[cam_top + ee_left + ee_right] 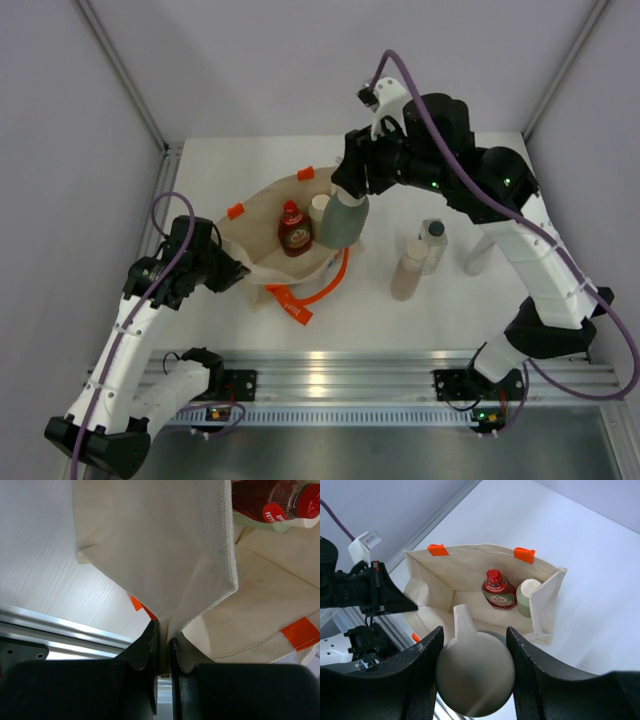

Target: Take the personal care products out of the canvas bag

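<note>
The canvas bag (262,252) lies open on the table, with orange tabs on its rim. My left gripper (234,272) is shut on the bag's rim (165,555), the cloth pinched between the jaws (164,645). My right gripper (475,665) is shut on the white cap of a grey-green bottle (343,220), which hangs over the bag's right side. Inside the bag lie a red bottle (498,594) and a pale green bottle with a white cap (526,597). A tan bottle (408,268) and a clear bottle with a dark cap (433,245) stand on the table to the right.
An orange strap handle (320,290) trails on the table in front of the bag. An aluminium rail (400,375) runs along the near edge. Grey walls close in the table on three sides. A pale object (478,255) shows partly behind the right arm.
</note>
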You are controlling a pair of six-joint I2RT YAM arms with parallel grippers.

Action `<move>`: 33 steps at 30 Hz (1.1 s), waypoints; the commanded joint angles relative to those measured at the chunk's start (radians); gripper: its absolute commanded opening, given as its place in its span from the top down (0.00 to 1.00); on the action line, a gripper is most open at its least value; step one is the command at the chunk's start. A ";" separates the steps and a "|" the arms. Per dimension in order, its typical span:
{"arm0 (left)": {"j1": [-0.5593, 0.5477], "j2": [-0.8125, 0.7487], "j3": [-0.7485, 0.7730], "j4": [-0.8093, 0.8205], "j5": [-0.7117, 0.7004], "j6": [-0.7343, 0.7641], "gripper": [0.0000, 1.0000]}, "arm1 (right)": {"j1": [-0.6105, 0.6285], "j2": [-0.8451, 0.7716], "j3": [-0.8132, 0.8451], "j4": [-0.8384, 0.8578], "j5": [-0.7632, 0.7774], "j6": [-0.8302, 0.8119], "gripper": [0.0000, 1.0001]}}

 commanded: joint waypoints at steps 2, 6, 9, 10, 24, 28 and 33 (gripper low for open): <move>0.005 0.008 0.006 0.019 -0.049 -0.011 1.00 | -0.001 -0.148 0.014 0.090 0.012 0.048 1.00; 0.005 -0.004 0.005 0.017 -0.047 -0.013 1.00 | -0.009 -0.225 -0.089 0.074 0.082 0.040 1.00; 0.005 -0.018 0.000 0.017 -0.046 -0.013 1.00 | -0.018 -0.302 -0.203 0.068 0.164 0.043 1.00; 0.005 -0.020 -0.003 0.017 -0.046 -0.013 1.00 | -0.018 -0.323 -0.230 0.068 0.205 0.046 1.00; 0.005 0.006 0.005 0.019 -0.040 -0.001 1.00 | -0.058 -0.679 -0.687 0.079 0.559 0.179 1.00; 0.005 0.020 0.012 0.021 -0.038 0.010 1.00 | -0.083 -0.731 -0.755 0.081 0.599 0.212 1.00; 0.007 0.025 0.015 0.022 -0.034 0.022 1.00 | -0.096 -0.764 -0.798 0.079 0.622 0.244 1.00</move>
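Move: The green pump bottle, already in the right gripper above the bag's right end, is headed for free table about 23 cm right and 4 cm back, some 40 cm below the hand. The tan pump bottle stands about 15 cm right and 2 cm ahead, the square grey bottle 21 cm right and 7 cm ahead, and the white pack 29 cm right and 7 cm ahead. From the left hand, that spot is roughly 44 cm right, level fore and aft, 17 cm lower. The green pump bottle, still gripped by its neck, is swept away from the bag, about 22 cm right and 5 cm back, towards the bottles already on the table; the right hand first rises some 2 cm, then sinks about 8, turning nearly 40 degrees clockwise, fingers kept shut. The left hand keeps its pinch on the bag's rim, staying put. ##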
